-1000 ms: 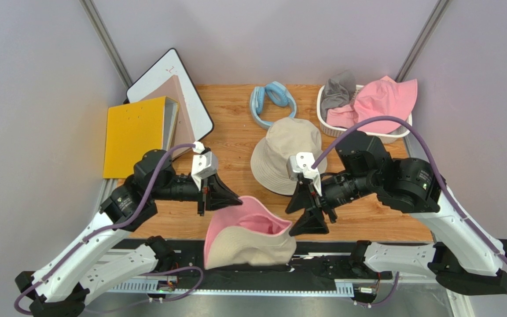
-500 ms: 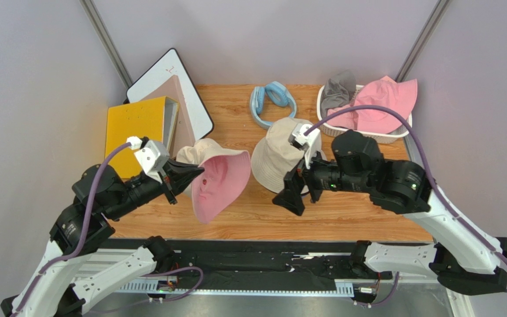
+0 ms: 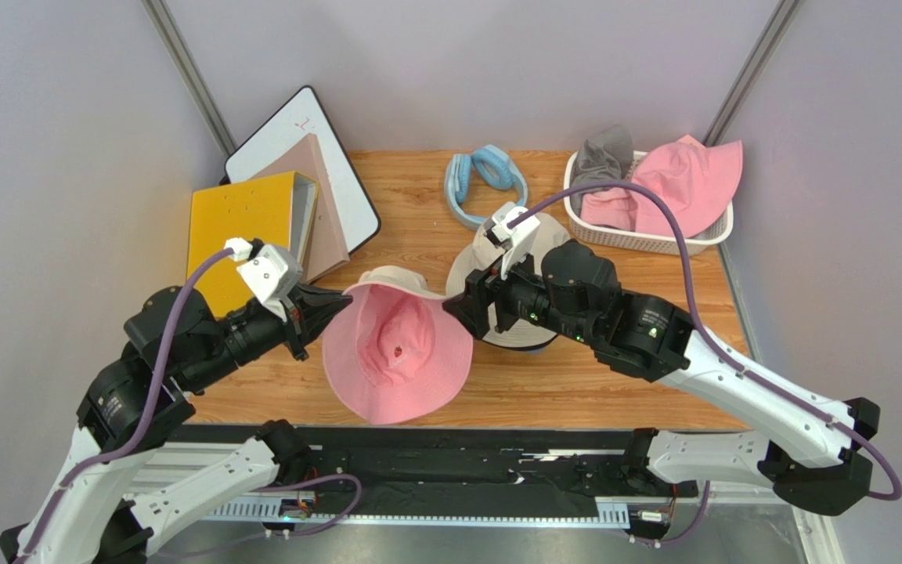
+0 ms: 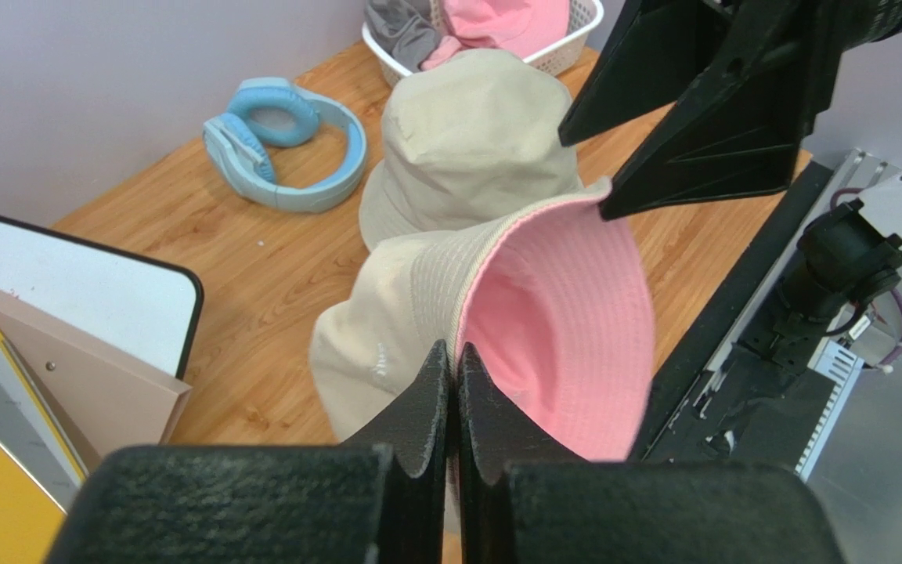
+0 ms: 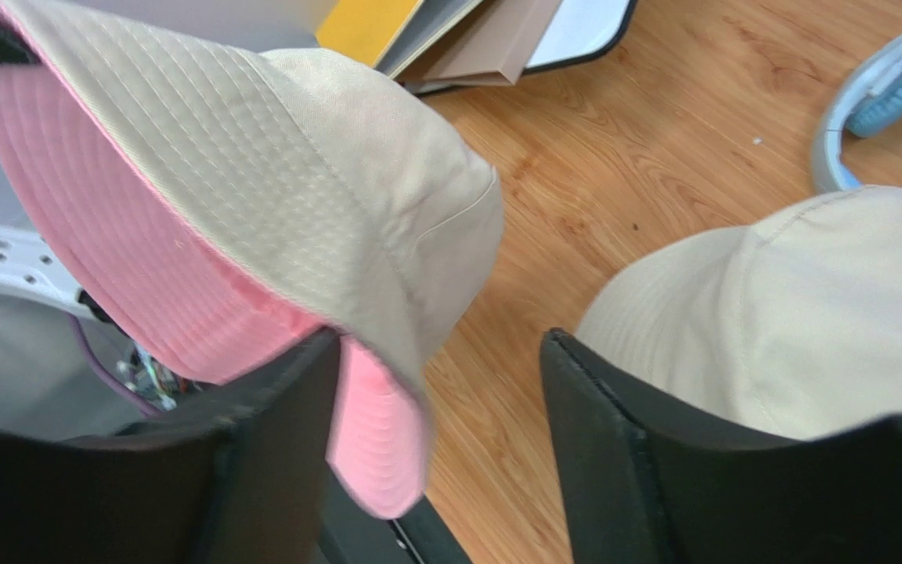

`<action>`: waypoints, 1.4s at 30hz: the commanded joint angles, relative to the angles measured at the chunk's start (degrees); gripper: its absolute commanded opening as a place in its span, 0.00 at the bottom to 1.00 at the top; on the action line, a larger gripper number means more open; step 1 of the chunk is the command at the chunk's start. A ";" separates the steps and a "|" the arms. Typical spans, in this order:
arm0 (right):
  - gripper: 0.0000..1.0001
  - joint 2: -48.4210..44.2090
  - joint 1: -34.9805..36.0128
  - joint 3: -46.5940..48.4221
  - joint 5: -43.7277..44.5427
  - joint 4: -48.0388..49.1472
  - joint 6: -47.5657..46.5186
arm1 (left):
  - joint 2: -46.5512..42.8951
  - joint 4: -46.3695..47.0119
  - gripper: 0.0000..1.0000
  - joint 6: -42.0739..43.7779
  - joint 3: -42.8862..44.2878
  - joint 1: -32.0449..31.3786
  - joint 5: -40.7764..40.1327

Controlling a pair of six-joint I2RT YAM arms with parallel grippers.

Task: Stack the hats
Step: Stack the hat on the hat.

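Observation:
My left gripper [image 3: 332,308] [image 4: 453,353] is shut on the brim of a hat that is beige outside and pink inside [image 3: 397,353] [image 4: 562,294] [image 5: 244,141]. The hat hangs above the table's front, pink lining facing up. My right gripper [image 3: 464,315] [image 5: 438,347] is open at the hat's right brim, and the brim edge lies between its jaws against the left finger. A second beige hat [image 4: 468,129] [image 5: 797,306] lies crown up on the table, partly hidden under the right arm. A pink hat [image 3: 685,176] and a grey hat [image 3: 603,159] sit in the white basket [image 3: 656,243].
Light blue headphones [image 3: 485,182] lie at the back centre. A yellow binder [image 3: 232,235], a tan folder and a white board [image 3: 303,129] are stacked at the back left. The table's black front rail [image 3: 479,452] runs just below the held hat.
The right gripper came away from the two-coloured hat and moved left and back to its right brim. The left gripper carried the hat left and up; its pink inside now faces up.

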 commanded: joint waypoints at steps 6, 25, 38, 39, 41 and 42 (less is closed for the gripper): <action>0.27 4.08 0.23 -1.79 -9.94 11.97 -0.68 | 0.31 -0.31 0.00 -0.46 4.94 -0.16 2.19; 0.00 6.45 -6.36 12.79 10.59 2.39 -8.39 | 19.71 8.56 0.00 -1.87 12.76 -0.16 -21.89; 0.00 14.26 -24.03 25.35 3.05 6.78 -9.72 | 44.69 14.89 0.00 13.24 40.27 0.19 -31.65; 0.00 14.97 -24.20 25.98 3.40 7.31 -10.34 | 45.74 15.07 0.00 14.20 42.71 0.72 -30.52; 0.00 17.60 -25.52 28.34 3.50 8.71 -10.34 | 48.91 15.68 0.00 15.44 45.01 1.86 -29.72; 0.00 18.83 -26.05 29.05 3.50 9.07 -10.08 | 50.83 16.21 0.00 15.88 46.68 2.39 -29.37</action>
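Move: The right fingers, still partly open, straddle the rim of the pink-lined hat, whose middle hangs some 6 cm to the right hand's left, 2 cm nearer the base and 8 cm lower. The stacked hats sit about 17 cm ahead of this hand, 11 cm right and 19 cm below; the headphones lie some 24 cm beyond them and 4 cm farther left. From the left hand, already holding the rim, the stack is about 20 cm ahead, 24 cm right and 25 cm below. The right hand slides some 5 cm left and slightly down along the pink-lined hat's rim while its fingers shut and pinch it, the left hand keeping its grip and rising a little. Then both carry the spread hat forward about 20 cm, rising and drifting right to over the left side of the stacked hats, the left wrist turning some 30 degrees counter-clockwise, the right as much clockwise, fingertips tilting up. ##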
